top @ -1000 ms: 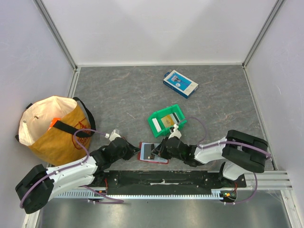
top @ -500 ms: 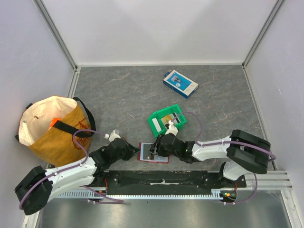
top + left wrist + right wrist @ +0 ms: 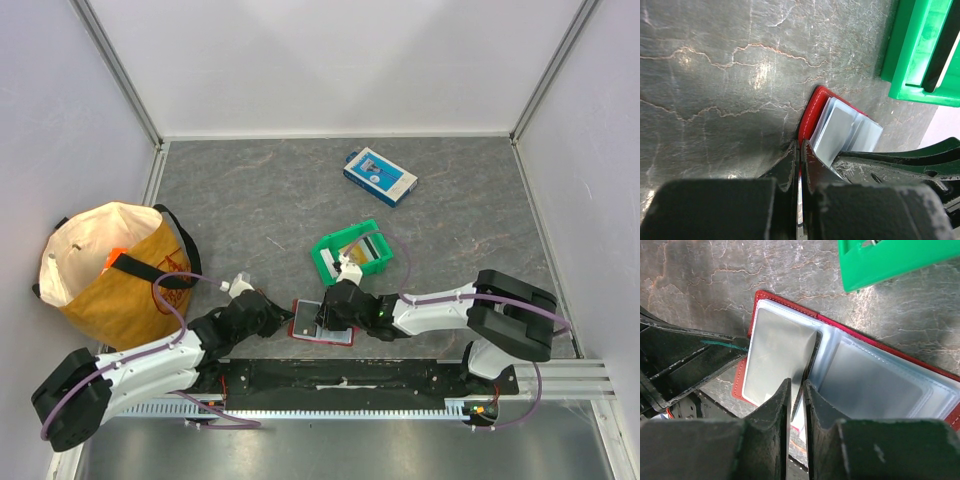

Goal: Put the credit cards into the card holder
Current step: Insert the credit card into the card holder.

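Note:
The red card holder (image 3: 340,335) lies open on the table in front of the arm bases, its clear sleeves facing up. My left gripper (image 3: 286,321) is shut on the holder's left red edge (image 3: 812,107). My right gripper (image 3: 796,385) stands over the holder (image 3: 785,302), its jaws pinched on the edge of a grey card partly in the left sleeve. Credit cards, one tan-yellow (image 3: 350,256) and one black (image 3: 372,246), lie in the green bin (image 3: 322,262).
The green bin (image 3: 890,260) sits just behind the holder, close to my right wrist. A blue-and-white box (image 3: 380,176) lies further back. A tan and white bag (image 3: 110,270) stands at the left, beside my left arm.
My right gripper has turned, its fingertips staying near the holder's middle, and the holder's pale page is now under it. The left gripper has stayed on the holder's edge.

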Tool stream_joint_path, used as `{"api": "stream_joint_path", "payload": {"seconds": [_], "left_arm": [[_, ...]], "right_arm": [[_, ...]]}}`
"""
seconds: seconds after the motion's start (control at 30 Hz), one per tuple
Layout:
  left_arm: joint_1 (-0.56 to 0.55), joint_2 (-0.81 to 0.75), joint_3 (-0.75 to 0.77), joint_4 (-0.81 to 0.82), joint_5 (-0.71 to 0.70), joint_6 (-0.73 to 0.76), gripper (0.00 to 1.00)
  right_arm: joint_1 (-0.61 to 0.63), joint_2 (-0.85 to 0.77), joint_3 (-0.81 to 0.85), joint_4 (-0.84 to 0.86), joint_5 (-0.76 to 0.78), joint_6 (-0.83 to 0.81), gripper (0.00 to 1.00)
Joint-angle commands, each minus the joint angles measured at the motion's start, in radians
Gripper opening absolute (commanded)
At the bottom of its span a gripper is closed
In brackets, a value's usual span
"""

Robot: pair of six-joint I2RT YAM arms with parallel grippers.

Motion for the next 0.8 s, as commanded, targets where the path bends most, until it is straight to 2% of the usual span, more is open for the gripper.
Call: {"api": "stream_joint_path", "payload": {"seconds": [0.0, 0.17, 0.47, 0.63, 0.77], "left_arm": [[-0.003, 0.035, 0.001, -0.069, -0.034, -0.010, 0.02], [-0.003, 0.030, -0.002, -0.069, -0.039, -0.013, 0.02], [-0.002, 0.026, -0.002, -0.077, -0.045, -0.010, 0.02], [-0.005, 0.020, 0.009, -0.089, -0.051, 0.002, 0.02], [-0.003, -0.017, 0.029, -0.117, -0.056, 0.030, 0.02]], "right_arm": [[0.014, 0.008, 0.058, 0.057, -0.008, -0.024, 0.21], [0.012, -0.042, 0.055, 0.010, 0.033, -0.067, 0.36], [-0.002, -0.235, 0.069, -0.117, 0.105, -0.209, 0.60], [-0.031, -0.328, 0.103, -0.232, 0.157, -0.271, 0.66], [-0.046, -0.386, 0.080, -0.337, 0.196, -0.230, 0.68]]}}
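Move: The black card lies in the card holder's left pocket, its middle about 3 cm left and 1 cm ahead of the right fingertips and just below them; the holder's middle is about 1 cm ahead and 1 cm right. The green box of remaining cards stands some 17 cm ahead and 8 cm right, with its white card about 15 cm ahead and 2 cm right. From the left hand, the box is roughly 16 cm ahead and 15 cm right. The right hand lifts off the black card's edge, rising about 10 cm and some 3 forward, fingers opening. ##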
